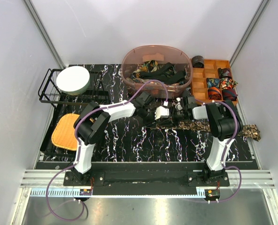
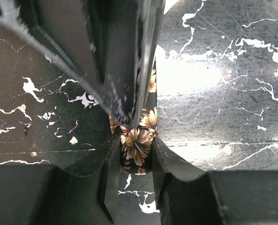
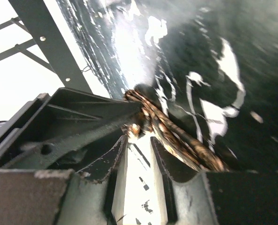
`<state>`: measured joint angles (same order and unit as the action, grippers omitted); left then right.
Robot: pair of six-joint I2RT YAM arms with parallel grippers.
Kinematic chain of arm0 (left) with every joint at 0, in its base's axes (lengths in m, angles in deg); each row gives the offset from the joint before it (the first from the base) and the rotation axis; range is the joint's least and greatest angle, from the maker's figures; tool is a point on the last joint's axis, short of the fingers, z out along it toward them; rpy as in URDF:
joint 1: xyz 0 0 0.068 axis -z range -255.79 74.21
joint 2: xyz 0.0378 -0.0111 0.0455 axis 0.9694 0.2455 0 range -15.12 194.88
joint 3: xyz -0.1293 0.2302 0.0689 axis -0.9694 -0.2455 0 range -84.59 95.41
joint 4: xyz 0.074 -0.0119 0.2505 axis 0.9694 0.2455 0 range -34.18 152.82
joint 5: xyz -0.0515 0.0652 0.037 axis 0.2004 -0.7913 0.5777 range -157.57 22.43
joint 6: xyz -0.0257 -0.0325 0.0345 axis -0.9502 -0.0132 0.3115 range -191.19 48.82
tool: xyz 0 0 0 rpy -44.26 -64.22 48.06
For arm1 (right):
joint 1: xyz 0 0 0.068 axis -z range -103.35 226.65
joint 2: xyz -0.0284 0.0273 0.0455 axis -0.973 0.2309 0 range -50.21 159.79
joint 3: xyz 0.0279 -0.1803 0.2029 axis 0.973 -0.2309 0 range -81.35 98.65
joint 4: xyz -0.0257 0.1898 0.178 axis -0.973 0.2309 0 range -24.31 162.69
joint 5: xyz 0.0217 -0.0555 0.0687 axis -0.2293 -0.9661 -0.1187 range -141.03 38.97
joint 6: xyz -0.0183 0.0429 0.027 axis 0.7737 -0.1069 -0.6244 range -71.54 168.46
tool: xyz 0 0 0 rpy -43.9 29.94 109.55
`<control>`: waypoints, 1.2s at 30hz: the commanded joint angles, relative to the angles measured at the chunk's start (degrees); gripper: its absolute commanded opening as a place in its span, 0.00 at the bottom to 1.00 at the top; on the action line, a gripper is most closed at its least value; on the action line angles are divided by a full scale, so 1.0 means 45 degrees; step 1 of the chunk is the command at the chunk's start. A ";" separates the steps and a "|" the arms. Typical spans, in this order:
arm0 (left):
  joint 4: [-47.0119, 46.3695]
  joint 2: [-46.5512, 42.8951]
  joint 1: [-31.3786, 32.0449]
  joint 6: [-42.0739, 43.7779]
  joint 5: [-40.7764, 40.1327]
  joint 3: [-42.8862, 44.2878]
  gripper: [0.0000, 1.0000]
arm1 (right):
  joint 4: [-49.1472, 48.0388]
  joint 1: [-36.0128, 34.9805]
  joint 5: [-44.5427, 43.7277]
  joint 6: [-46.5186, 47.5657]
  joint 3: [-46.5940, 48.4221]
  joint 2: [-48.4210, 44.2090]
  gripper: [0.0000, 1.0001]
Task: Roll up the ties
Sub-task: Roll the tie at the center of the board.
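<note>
A brown floral tie (image 1: pixel 200 126) lies stretched across the black marble table (image 1: pixel 129 140), its wide end near the right edge. My left gripper (image 1: pixel 163 112) is at the tie's narrow end. In the left wrist view the tie (image 2: pixel 138 146) fills the gap at the left gripper (image 2: pixel 135 140) tips, which are shut on it. My right gripper (image 1: pixel 179 107) faces it closely. In the right wrist view the right gripper (image 3: pixel 139 139) stands open with bare table between the fingers. There the tie (image 3: pixel 176 138) runs past the outside of its right finger.
A clear pink tub (image 1: pixel 129 77) holding several loose ties stands at the back. To its right is a wooden organizer (image 1: pixel 198 84) with rolled ties in its compartments. A wire rack (image 1: pixel 47 89) with a white bowl (image 1: pixel 73 80) and an orange pad (image 1: pixel 66 131) are on the left.
</note>
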<state>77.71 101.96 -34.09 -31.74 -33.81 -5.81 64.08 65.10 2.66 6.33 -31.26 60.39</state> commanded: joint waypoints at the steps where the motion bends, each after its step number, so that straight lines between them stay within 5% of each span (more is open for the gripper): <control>1: 0.1014 0.0545 0.0032 0.0239 -0.0979 0.0071 0.32 | -0.1341 -0.0362 0.0471 -0.0968 0.0120 0.0322 0.31; 15: 0.1093 0.0623 0.0071 0.0200 -0.0861 0.0110 0.32 | -0.2260 -0.0597 0.0803 -0.1419 0.0159 0.0734 0.24; 22: 0.1190 0.0663 0.0052 0.0162 -0.0881 0.0110 0.32 | -0.1774 -0.0617 0.0920 -0.1088 0.0315 0.0675 0.00; 25: 0.1190 0.0643 0.0071 0.0142 -0.0861 0.0090 0.34 | -0.1248 -0.0597 0.0745 -0.0678 0.0354 0.0655 0.00; 36: -0.0544 -0.0175 -0.0339 -0.0326 0.0192 -0.1021 0.72 | 0.0259 -0.0148 -0.0934 0.0689 0.0510 0.0909 0.00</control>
<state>77.01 101.85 -34.27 -31.35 -33.94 -6.77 61.89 63.70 2.85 6.83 -30.17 63.45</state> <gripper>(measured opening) 0.681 0.011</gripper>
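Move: The tie's small roll sits between the left hand's fingers, at the hand point itself and about 1 cm below it. From the right hand, the roll lies roughly 2 cm to the left, level fore and aft and about 1 cm lower. The middle of the tie's tail is some 22 cm right and 1 cm back of that hand, about 2 cm below; the plastic bin stands about 23 cm ahead and 2 cm left, and the tie tray 20 cm ahead and 25 cm right. The roll stays clamped by its side edges in the still left hand while the right hand's half-open fingers slide in leftward about 2 cm, shut on a fold of its fabric, then draw back right and down about 1 cm each with that pinch. Towards the end, the left fingers open wide in place, letting go of the roll's sides. ##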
